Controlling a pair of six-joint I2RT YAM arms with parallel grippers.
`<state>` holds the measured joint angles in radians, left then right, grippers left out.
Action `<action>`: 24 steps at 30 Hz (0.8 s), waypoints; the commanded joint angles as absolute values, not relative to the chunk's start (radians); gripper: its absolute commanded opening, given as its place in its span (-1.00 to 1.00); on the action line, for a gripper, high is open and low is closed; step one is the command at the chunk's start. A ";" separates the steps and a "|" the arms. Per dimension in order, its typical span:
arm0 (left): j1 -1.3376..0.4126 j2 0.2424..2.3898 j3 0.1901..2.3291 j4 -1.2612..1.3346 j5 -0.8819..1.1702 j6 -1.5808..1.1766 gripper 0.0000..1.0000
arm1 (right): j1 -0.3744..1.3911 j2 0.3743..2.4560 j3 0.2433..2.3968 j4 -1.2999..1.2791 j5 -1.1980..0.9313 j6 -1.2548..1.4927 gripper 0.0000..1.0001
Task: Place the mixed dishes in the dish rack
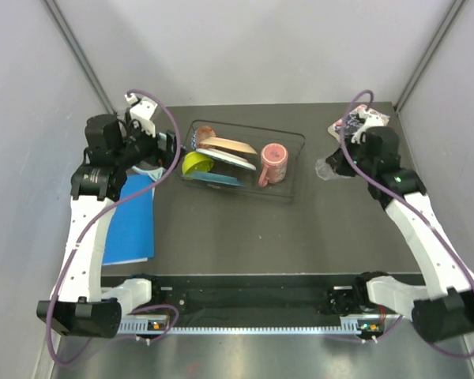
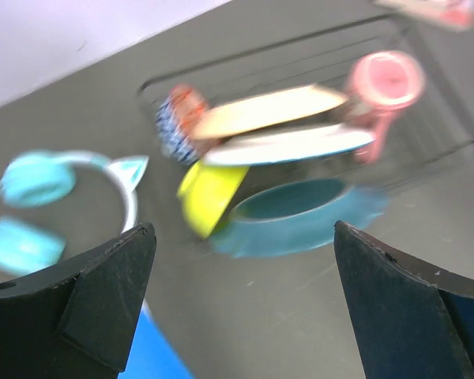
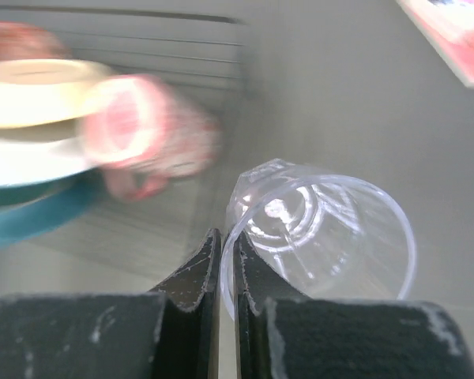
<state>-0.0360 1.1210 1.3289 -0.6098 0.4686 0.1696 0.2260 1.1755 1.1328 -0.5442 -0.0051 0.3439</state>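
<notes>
The black wire dish rack [image 1: 299, 158] holds a cream plate [image 1: 229, 145], a white plate [image 1: 235, 159], a teal plate [image 1: 213, 178], a yellow-green bowl [image 1: 196, 163], a red-blue bowl [image 1: 203, 134] and a pink mug [image 1: 272, 162]. My left gripper [image 2: 245, 260] hangs open just left of the rack, facing the teal plate [image 2: 300, 217] with nothing between its fingers. My right gripper [image 3: 227, 245] is shut on the rim of a clear plastic cup [image 3: 332, 229]. That cup [image 1: 326, 168] is just right of the rack.
Teal cat-ear headphones [image 2: 55, 197] and a blue folder [image 1: 134, 221] lie left of the rack. A floral-covered book [image 1: 362, 118] lies at the back right corner. Grey walls close in on both sides of the table.
</notes>
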 commanded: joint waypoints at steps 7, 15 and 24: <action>-0.130 1.193 1.534 -0.389 0.958 -0.304 0.98 | 0.215 0.848 0.775 0.550 -0.814 1.240 -1.00; -0.196 1.213 1.344 0.112 1.037 -0.908 0.98 | 0.225 1.043 0.637 1.512 -0.732 1.808 -1.00; -0.354 1.230 1.264 0.159 0.966 -0.890 0.98 | 0.297 1.120 0.701 1.483 -0.693 1.763 -1.00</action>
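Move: The glass hangs by its rim in the right fingers, its middle about 4 cm ahead of and 4 below that hand, and is going to the open left gripper, some 48 cm to the left, roughly level fore and aft and about 9 higher. From the left hand the glass is about 47 cm right, 4 ahead and 13 lower. The pink mug is roughly 20 cm left of the right hand, 10 ahead and 18 below; the plates in the rack are about 13 right of the left hand, 11 ahead and 25 below. Keeping its pinch on the rim, the right hand lifts the glass about 18 cm while carrying it left and back, and rolls it hard over, left side up, as it swings counter-clockwise until its fingers point left and the glass's base faces the left gripper. To meet it the left hand, fingers staying wide open, comes some 17 cm to the right above the racked plates, rising and easing back, while its left side rolls down and it swings clockwise to point at the glass, without reaching it yet. ##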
